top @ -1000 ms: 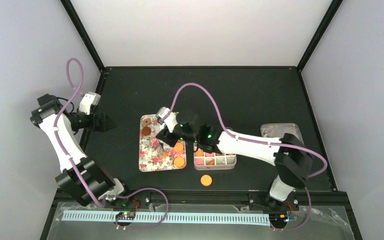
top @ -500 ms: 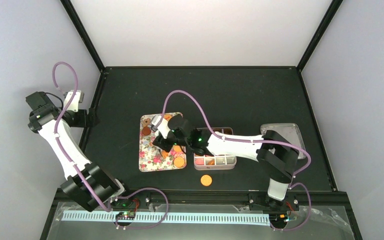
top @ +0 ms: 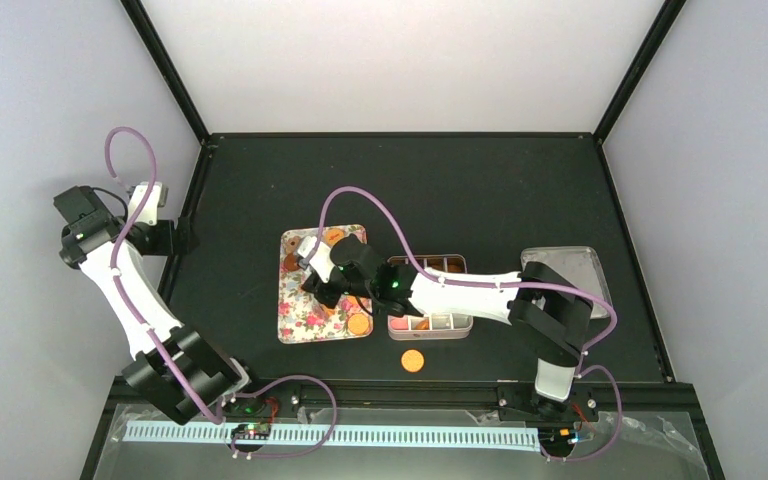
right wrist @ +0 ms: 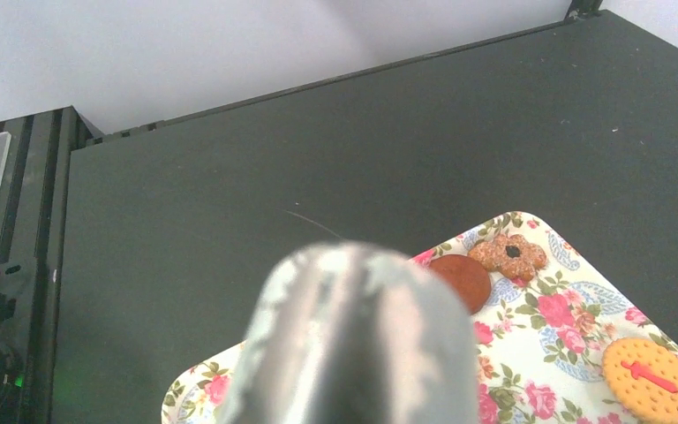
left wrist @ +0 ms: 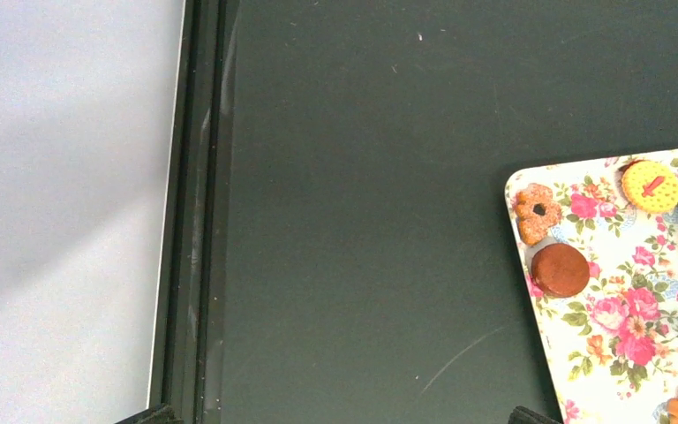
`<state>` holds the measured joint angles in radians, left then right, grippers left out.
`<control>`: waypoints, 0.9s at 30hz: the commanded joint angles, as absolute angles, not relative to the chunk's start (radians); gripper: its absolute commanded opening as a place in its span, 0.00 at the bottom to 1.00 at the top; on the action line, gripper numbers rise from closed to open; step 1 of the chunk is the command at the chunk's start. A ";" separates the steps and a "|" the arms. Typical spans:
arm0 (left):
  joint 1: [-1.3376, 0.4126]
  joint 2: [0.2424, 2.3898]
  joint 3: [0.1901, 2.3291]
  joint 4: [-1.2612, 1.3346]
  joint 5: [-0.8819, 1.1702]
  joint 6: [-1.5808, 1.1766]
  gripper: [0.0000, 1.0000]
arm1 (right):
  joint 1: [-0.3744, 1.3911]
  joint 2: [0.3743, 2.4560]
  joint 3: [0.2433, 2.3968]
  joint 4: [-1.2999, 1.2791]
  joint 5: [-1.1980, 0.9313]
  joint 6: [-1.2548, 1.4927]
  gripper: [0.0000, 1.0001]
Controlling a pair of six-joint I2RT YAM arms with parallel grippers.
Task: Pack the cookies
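Several cookies lie on the flowered tray (top: 300, 320): a brown one (left wrist: 560, 269), a flower-shaped one (left wrist: 537, 210), a yellow one (left wrist: 651, 186), and an orange one (top: 359, 324) near the tray's front right. One orange cookie (top: 413, 360) lies loose on the table. My right gripper (top: 320, 285) hovers over the middle of the tray, shut on metal tongs (right wrist: 362, 344) that fill the right wrist view as a blur. The tong tips are hidden. My left gripper (left wrist: 340, 420) is open over bare table at the far left, holding nothing.
A divided box (top: 430, 322) with pink and orange pieces in it stands just right of the tray, partly under my right arm. A metal lid (top: 560, 262) lies at the right. The table's raised left rim (left wrist: 199, 221) runs beside my left gripper.
My right arm has come down lower over the tray, with the tongs. My left arm drew back toward the left rim, then slowed.
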<state>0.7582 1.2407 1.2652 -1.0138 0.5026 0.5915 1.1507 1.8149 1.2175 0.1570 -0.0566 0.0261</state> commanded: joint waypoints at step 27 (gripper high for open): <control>0.663 1.210 1.213 -1.035 0.733 0.639 0.99 | 1.120 0.903 0.809 -0.339 0.319 0.133 0.11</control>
<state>0.7033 1.2228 1.2224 -1.0080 0.7036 0.6094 1.1252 0.9958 0.8364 -0.1890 0.2306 0.0616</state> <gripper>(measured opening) 0.988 0.271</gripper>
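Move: Under the right hand, some 16 cm down, the tongs are already shut on the ruffled orange cookie on the tray. The compartment box's middle lies about 23 cm to the right and 2 cm ahead, some 15 cm below; the tray's near-corner cookie is 7 cm right and 3 cm back, the loose cookie roughly 18 cm right and 12 cm back. From the left hand, the box is about 50 cm right and 5 cm back, some 21 cm below. Keeping its squeeze on the tongs and the cookie between their tips, the right hand lifts steeply by about 12 cm off the tray, then sweeps some 20 cm to the right towards the box, sinking again slightly and turning a little clockwise near the end. The empty left hand stays open and drifts about 5 cm right. ##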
